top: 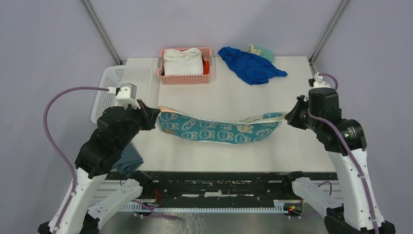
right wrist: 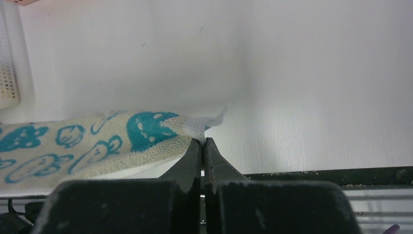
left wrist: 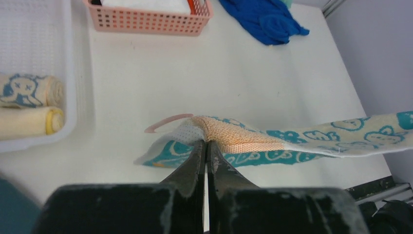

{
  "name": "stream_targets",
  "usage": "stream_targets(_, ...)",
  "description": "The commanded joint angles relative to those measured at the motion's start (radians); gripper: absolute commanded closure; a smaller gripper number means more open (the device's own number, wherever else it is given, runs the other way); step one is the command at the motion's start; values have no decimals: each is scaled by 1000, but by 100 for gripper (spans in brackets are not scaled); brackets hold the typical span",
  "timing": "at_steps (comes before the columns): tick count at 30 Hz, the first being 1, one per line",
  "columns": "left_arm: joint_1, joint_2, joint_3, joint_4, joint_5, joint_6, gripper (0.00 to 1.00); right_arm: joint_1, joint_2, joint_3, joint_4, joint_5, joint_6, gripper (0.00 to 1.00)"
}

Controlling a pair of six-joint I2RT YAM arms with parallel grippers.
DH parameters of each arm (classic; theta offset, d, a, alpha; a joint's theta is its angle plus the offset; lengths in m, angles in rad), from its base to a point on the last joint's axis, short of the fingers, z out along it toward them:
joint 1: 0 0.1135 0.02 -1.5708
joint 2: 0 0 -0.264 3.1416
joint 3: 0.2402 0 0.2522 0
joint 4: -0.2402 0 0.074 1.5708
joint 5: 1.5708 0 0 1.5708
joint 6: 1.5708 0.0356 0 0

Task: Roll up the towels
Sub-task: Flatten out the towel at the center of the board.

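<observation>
A towel point(top: 219, 129), teal on one face and cream on the other with cartoon rabbit faces, hangs stretched between both grippers and sags toward the table in the middle. My left gripper point(top: 157, 117) is shut on its left corner point(left wrist: 214, 134), beside a pink hanging loop. My right gripper point(top: 288, 117) is shut on its right corner point(right wrist: 197, 127). Two rolled towels lie in the white tray point(left wrist: 70, 97) at the left: a pale one with a blue rabbit face point(left wrist: 29, 90) and a plain yellow one point(left wrist: 29, 122).
A pink basket point(top: 185, 80) at the back holds a thick white folded cloth point(top: 182, 61). A blue cloth point(top: 251, 66) lies crumpled at the back right, with a pale green item point(top: 262, 50) behind it. A dark teal cloth point(top: 129, 161) sits under my left arm.
</observation>
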Motion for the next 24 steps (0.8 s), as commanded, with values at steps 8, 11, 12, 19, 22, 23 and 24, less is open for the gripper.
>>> stream_targets(8,25,318,-249,257,-165,-71,97,-45,341,-168,381,-3,109,100)
stream_targets(11,99,473,-253,380,-108,-53,97,-98,499,-141,472,-35,117,100)
stream_targets(12,129,522,-247,414,-66,-48,97,-120,546,-130,499,-56,117,100)
stream_targets(19,270,874,-39,403,179,1,97,-233,802,-43,594,-214,112,100)
stream_targets(22,275,939,25,380,213,25,97,-254,845,-26,603,-272,111,100)
stream_targets(23,274,948,36,367,218,31,97,-256,851,-24,601,-286,108,100)
stream_targets(24,275,945,38,355,219,36,97,-258,852,-26,596,-289,103,100)
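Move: Both hands already hold the teal towel by its two upper corners, stretched between them high over the board. The board's centre lies about 10 cm ahead of the left hand, 22 to its right and 33 below; the pink basket is some 39 cm ahead and 4 right, the white bin 22 ahead and 26 left. From the right hand, the centre is about 10 cm ahead, 21 left and 28 below, with the blue cloth 40 ahead and 5 left. The towel, kept stretched by its pinched corners, is swung down and forward onto the board: both hands sink over 20 cm while reaching about 19 cm farther out, the left dropping more. Down leads at first, the reach goes on as the sinking dies out. The left fingers tip down some 35 degrees, the right about 25; both grips stay shut. ##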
